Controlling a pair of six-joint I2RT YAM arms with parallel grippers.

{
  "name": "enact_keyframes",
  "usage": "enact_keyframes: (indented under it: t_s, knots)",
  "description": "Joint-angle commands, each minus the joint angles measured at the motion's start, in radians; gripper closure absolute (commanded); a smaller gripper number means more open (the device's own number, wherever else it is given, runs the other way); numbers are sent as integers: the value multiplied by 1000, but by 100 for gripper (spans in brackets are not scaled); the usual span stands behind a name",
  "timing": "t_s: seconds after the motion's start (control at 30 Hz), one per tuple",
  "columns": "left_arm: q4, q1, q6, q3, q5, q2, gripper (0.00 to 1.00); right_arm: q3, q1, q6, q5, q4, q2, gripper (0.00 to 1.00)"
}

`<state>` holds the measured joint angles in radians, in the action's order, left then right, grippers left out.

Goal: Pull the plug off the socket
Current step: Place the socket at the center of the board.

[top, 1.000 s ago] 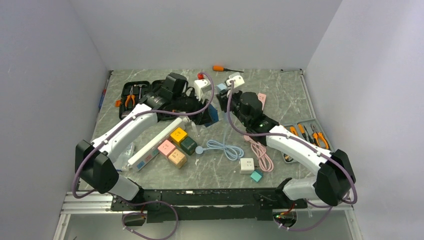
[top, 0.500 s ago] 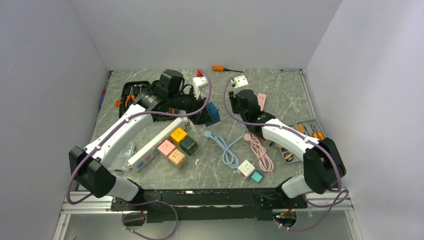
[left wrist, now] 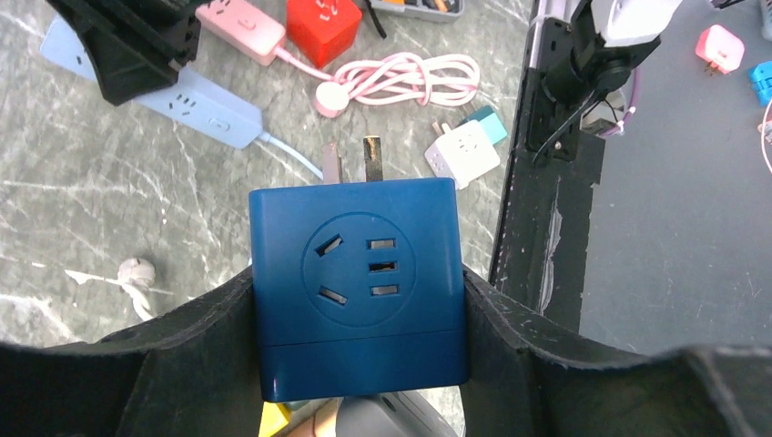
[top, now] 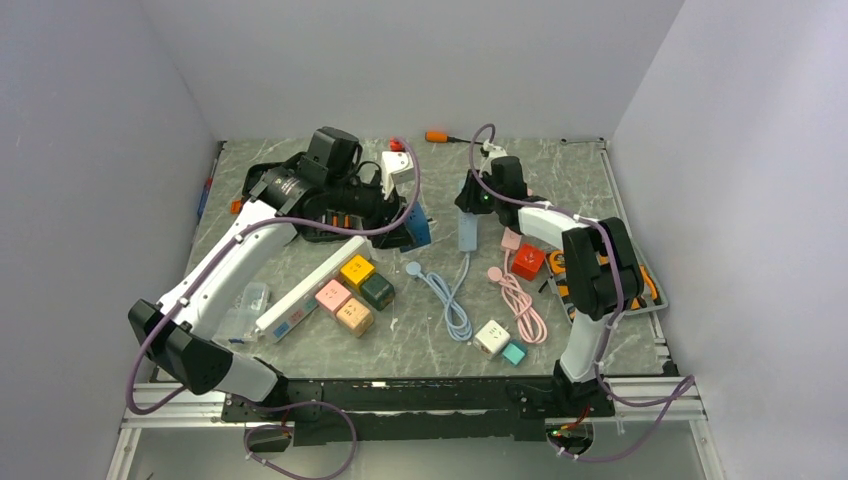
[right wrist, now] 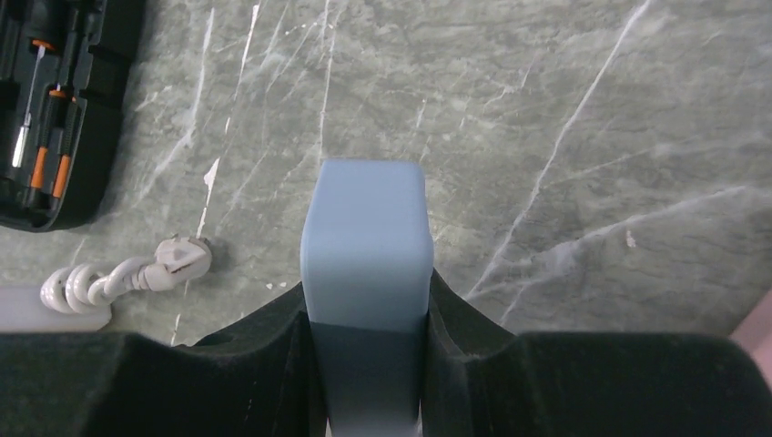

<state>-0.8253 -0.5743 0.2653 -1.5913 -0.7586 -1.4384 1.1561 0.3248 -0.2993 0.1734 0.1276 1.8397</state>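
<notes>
The plug [left wrist: 360,291] is a dark blue cube adapter, and my left gripper [left wrist: 360,305] is shut on its two sides. Its bare metal prongs [left wrist: 371,168] stick out in free air. In the top view the plug [top: 421,228] hangs left of centre. The socket is a light blue power strip [right wrist: 367,241]; my right gripper [right wrist: 367,305] is shut on it, above the marble. From above, the socket [top: 467,232] hangs below the right gripper [top: 470,205], a short gap right of the plug. In the left wrist view the socket [left wrist: 196,105] lies apart from the prongs.
The strip's light blue cable [top: 450,295] trails toward the front. A long white power strip [top: 310,285], coloured cubes [top: 352,290], a pink cable [top: 525,305], a red cube [top: 527,262] and a white cube [top: 492,336] lie around. A black tool case [top: 270,185] is at the back left, a tool tray [top: 640,290] at the right.
The two grippers have drawn apart: the right arm swung right and back with the light blue strip, pulling its cable out straighter, and the left arm rose with the blue plug.
</notes>
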Motion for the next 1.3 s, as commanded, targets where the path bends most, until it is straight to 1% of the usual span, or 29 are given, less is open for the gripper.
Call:
enact_keyframes:
  t_s: [0.0,0.03,0.1,0.13,0.17,0.2,0.23,0.27,0.37,0.43,0.5,0.6,0.7,0.73,0.83,0.87,0.93,0.97,1.03,1.1,1.17,1.27]
  knots:
    - [26,21,9,17,15,6,100,68,-16,-80,115,45,34,73]
    - [55,21,-1,33,15,15,100,84,-17,-69,101,20,43,69]
    - [89,22,-18,45,13,18,100,102,-20,-56,67,-11,52,65]
    - [98,22,-22,43,7,13,100,115,-21,-47,46,-39,53,56]
    - [103,24,-27,38,7,7,100,122,-22,-43,36,-52,52,45]
    - [106,26,-30,29,0,-2,100,122,-25,-40,37,-57,49,32]
    - [107,29,-30,25,-14,-8,100,118,-24,-38,36,-58,41,23]
    - [107,32,-21,20,-35,-12,100,112,-25,-34,37,-57,26,18]
    - [76,34,28,6,-117,-25,100,83,-25,-17,39,-49,-52,8]
    - [24,33,70,-19,-168,-39,100,58,-26,-4,38,-48,-124,4]
    - [-43,33,123,-43,-207,-54,100,20,-25,10,66,-38,-214,2]
    - [-139,34,218,-58,-243,-59,100,-42,-28,38,193,-19,-363,1]
    - [-206,33,305,-51,-271,-47,100,-91,-26,78,394,-39,-508,0]
    - [-227,34,328,-49,-282,-41,100,-110,-26,88,497,-42,-555,0]
    - [-311,33,414,-61,-340,-28,100,-159,-17,97,732,-35,-693,0]
    - [-345,34,451,-65,-355,-25,100,-162,4,106,776,-40,-724,0]
    - [-363,32,468,-67,-362,-17,100,-140,75,169,774,-110,-769,0]
    - [-364,32,471,-66,-358,-13,100,-114,132,216,743,-182,-775,0]
    - [-370,32,484,-63,-349,-4,100,-46,239,316,660,-312,-755,0]
    - [-371,32,485,-60,-340,5,100,13,307,372,604,-414,-709,0]
    - [-361,33,476,-47,-336,20,100,26,340,386,586,-436,-680,0]
    - [-331,31,456,-20,-331,44,100,10,369,390,572,-412,-677,0]
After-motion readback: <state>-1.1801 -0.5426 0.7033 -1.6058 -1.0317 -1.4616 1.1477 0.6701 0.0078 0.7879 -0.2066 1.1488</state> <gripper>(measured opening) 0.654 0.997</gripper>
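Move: The right fingers hold the light blue socket strip low at the board, its middle about 4 cm back of them. The blue plug that hand goes for next is roughly 22 cm back, 13 cm left and 20 cm higher, already gripped in the left fingers. From the right hand, the green cube sits some 20 cm back and 20 cm left, the red cube 12 cm back and 14 cm right, both 3 cm lower. Right releases the socket, sweeps 27 cm back and 24 up towards the plug; left draws back 6 cm. ##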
